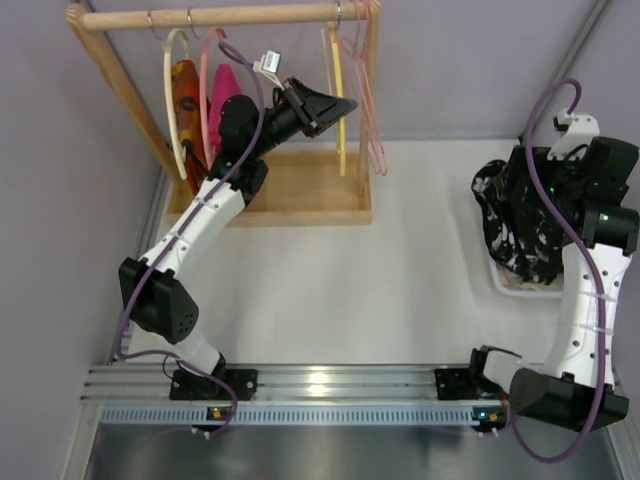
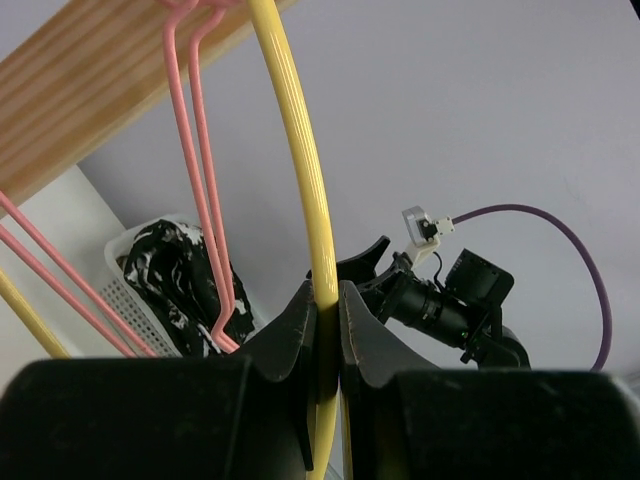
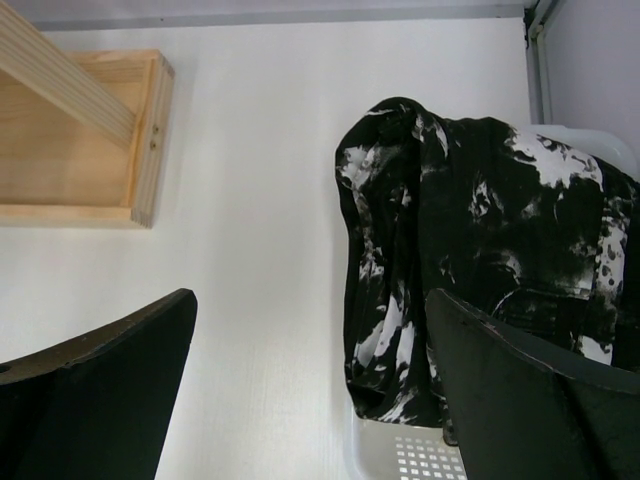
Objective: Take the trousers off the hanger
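Observation:
The yellow hanger hangs bare from the wooden rail at the right of the rack. My left gripper is shut on its yellow wire, which the left wrist view shows pinched between the fingers. The black trousers with white splotches lie bunched in and over the rim of a white basket at the right. My right gripper hovers well above them, open and empty. In the right wrist view the trousers lie partly under the right finger.
The wooden rack stands at the back left, with a cream hanger, orange and magenta garments and pink hangers on its rail. The pink hangers hang close beside the yellow one. Grey walls stand on both sides.

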{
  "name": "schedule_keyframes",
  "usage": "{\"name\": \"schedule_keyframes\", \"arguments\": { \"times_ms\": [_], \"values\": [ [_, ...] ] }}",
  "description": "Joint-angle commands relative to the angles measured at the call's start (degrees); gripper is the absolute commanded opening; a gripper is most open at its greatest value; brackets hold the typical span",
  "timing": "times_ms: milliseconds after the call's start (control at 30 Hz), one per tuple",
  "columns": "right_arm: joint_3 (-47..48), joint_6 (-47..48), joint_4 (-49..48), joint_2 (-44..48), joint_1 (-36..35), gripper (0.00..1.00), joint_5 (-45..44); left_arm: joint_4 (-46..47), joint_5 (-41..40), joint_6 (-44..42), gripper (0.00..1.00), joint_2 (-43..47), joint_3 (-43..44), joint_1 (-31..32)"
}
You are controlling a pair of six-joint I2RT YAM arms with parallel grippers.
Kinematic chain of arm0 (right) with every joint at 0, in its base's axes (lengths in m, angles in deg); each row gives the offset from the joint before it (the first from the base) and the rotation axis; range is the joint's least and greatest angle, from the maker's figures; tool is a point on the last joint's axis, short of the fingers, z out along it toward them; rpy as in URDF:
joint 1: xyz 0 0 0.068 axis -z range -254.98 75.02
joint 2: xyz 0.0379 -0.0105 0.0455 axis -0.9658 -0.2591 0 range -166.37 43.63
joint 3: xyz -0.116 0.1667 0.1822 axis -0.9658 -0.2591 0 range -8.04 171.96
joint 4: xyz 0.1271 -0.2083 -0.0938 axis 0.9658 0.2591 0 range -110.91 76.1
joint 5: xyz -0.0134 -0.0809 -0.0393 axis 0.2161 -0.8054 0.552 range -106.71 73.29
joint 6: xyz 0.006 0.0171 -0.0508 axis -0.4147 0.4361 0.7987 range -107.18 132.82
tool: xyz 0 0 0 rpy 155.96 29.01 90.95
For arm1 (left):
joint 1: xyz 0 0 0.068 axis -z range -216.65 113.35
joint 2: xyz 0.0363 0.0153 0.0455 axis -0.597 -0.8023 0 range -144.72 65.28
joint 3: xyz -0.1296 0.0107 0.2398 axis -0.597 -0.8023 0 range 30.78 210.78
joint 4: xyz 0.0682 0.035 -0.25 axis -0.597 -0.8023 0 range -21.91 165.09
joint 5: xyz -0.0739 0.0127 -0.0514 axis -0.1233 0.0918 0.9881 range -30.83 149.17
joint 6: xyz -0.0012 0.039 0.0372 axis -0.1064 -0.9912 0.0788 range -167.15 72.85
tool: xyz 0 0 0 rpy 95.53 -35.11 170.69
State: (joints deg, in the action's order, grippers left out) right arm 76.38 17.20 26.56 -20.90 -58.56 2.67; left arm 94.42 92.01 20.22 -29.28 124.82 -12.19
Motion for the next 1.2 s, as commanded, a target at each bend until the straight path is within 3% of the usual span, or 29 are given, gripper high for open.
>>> {"name": "schedule_keyframes", "arguments": {
  "times_ms": [0, 333, 600, 767, 900, 1033, 1167],
  "values": [
    [0.3, -0.1, -0.6, 1.8, 0.8, 0.99, 0.6, 3.9, -0.5, -0.4, 0.0, 1.1, -0.6, 0.2],
    [0.8, -0.3, -0.4, 2.5, 0.8, 0.99, 1.0, 1.6, -1.8, -2.0, 0.0, -1.4, -0.6, -0.4],
    [0.4, -0.4, -0.4, 3.1, 0.8, 0.99, 1.1, 0.7, -2.4, -2.2, 0.0, -4.3, 6.1, -0.5],
    [0.3, -0.5, -0.5, 3.3, 0.8, 0.99, 1.1, 0.6, -1.7, -1.7, 0.01, -4.4, 4.1, -0.4],
    [0.6, -0.7, -0.8, 3.3, 0.7, 0.99, 1.4, 0.6, -2.1, -2.0, 0.18, -2.1, 0.3, -0.4],
    [0.7, -1.1, -0.9, 3.1, 0.8, 1.0, 2.0, 0.1, -2.8, -3.5, 0.47, 1.0, -2.6, -0.5],
    [0.7, -1.5, -1.0, 3.5, 0.8, 0.99, 2.2, -3.6, -4.5, -7.2, 0.62, 4.6, -5.5, -0.5]
  ]
}}
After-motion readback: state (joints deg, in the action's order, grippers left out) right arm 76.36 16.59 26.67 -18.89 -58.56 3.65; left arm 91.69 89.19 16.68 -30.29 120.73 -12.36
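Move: Your left gripper already holds the yellow hanger by its near arm; its place on the wooden rail is about 12 cm ahead, 14 cm above and level sideways. The empty pink hangers hang roughly 5 cm to the right and 5 cm ahead, slightly higher; the rack's right post stands some 7 cm right and 13 cm ahead, its middle about 10 cm lower. From the right hand that spot on the rail is roughly 42 cm left, 18 cm ahead and 27 cm up. Hang the yellow hanger beside the pink ones: keep the pinch and ease the left gripper forward about 2.5 cm and slightly down. Pause briefly, then open the fingers to a bit over half and sink some 3.5 cm more, letting the hanger's arm come free while the wrist tilts only slightly. ##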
